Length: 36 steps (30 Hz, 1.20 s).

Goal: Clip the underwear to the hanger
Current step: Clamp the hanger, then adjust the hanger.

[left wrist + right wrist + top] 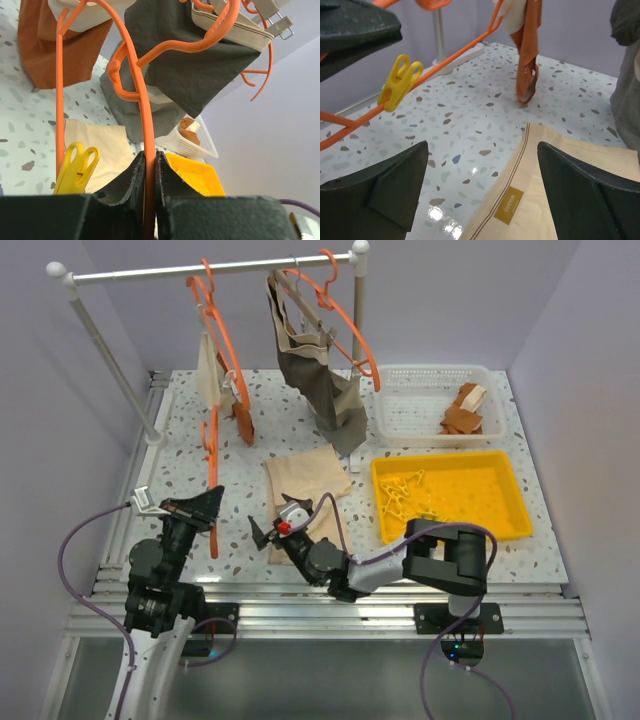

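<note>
The underwear [305,483] lies flat on the speckled table, cream-beige with a small "cotton" label [509,205]. My left gripper [203,508] is shut on the wire of a bright orange hanger [216,475], which it holds up on edge to the left of the cloth. In the left wrist view the hanger [145,100] runs straight between the pressed fingers [127,182]. A yellow clip [399,82] sits on the hanger's bar [455,55]. My right gripper [482,185] is open with nothing in it, well above the underwear's [560,200] left edge, its fingers [385,190] wide apart.
A white rail [210,268] at the back carries more orange hangers with a dark grey-brown garment [320,375] and a rust-orange cloth [243,412]. A white basket [400,415] holds brown cloths. A yellow tray [495,515] with yellow clips stands right of the underwear.
</note>
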### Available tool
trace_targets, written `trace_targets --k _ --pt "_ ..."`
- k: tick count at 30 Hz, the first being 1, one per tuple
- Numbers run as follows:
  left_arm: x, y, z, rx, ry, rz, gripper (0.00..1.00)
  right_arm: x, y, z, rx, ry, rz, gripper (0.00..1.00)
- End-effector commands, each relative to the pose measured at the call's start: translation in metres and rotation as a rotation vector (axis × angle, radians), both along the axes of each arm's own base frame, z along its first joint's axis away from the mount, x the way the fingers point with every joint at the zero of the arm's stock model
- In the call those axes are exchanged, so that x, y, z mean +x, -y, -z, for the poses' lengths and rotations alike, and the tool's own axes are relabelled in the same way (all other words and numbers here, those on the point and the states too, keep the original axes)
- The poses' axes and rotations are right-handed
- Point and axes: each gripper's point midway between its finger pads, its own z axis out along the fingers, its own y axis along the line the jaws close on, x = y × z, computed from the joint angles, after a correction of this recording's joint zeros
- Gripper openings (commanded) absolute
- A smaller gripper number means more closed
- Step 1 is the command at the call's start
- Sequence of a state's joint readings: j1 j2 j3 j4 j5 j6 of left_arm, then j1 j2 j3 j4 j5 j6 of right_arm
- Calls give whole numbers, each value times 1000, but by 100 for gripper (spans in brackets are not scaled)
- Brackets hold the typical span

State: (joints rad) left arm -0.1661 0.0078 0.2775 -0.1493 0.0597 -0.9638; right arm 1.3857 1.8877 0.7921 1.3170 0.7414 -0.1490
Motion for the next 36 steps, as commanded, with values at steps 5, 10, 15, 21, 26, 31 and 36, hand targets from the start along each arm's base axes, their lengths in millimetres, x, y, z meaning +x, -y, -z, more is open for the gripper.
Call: trace_targets --k 5,10,15,21,26,31,36 --pt "-33 -26 -35 62 97 -114 0 -3 41 -83 292 60 49 94" --pt "-45 -34 -61 118 171 -152 0 -4 50 -79 288 46 51 94" --pt "-42 -37 -77 115 258 -179 0 -8 59 -77 305 25 37 94" --pt "-33 -47 -80 129 263 -245 0 -10 80 -71 308 10 48 94" --pt "-36 -51 -108 143 338 -272 0 -11 97 -72 290 14 70 94" --pt "-43 -58 -121 169 357 -309 0 -9 116 -71 267 16 111 94" --pt "-60 -54 -126 178 405 -279 0 -10 129 -82 256 29 116 94"
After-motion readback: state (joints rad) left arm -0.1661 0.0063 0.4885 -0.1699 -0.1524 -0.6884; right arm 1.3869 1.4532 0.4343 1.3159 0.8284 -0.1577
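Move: The left hand grips the orange hanger, which already carries one yellow clip. The brown hanging underwear is about 20 cm ahead of that hand, 6 cm to its right and slightly lower. From the empty, open right hand, the loose yellow clips in the tray lie roughly 32 cm right, 12 cm ahead and 16 cm below; the flat underwear's middle is about 9 cm ahead, 8 cm right, 17 cm below. Still pinching the orange hanger, the left hand lifts it about 8 cm and carries it some 5 cm left and slightly back, away from the hanging underwear, tipping its fingers up and turning some 15 degrees counter-clockwise. The right hand, wide open and touching nothing, travels some 11 cm right above the flat underwear towards the clip tray, ending a little higher. ##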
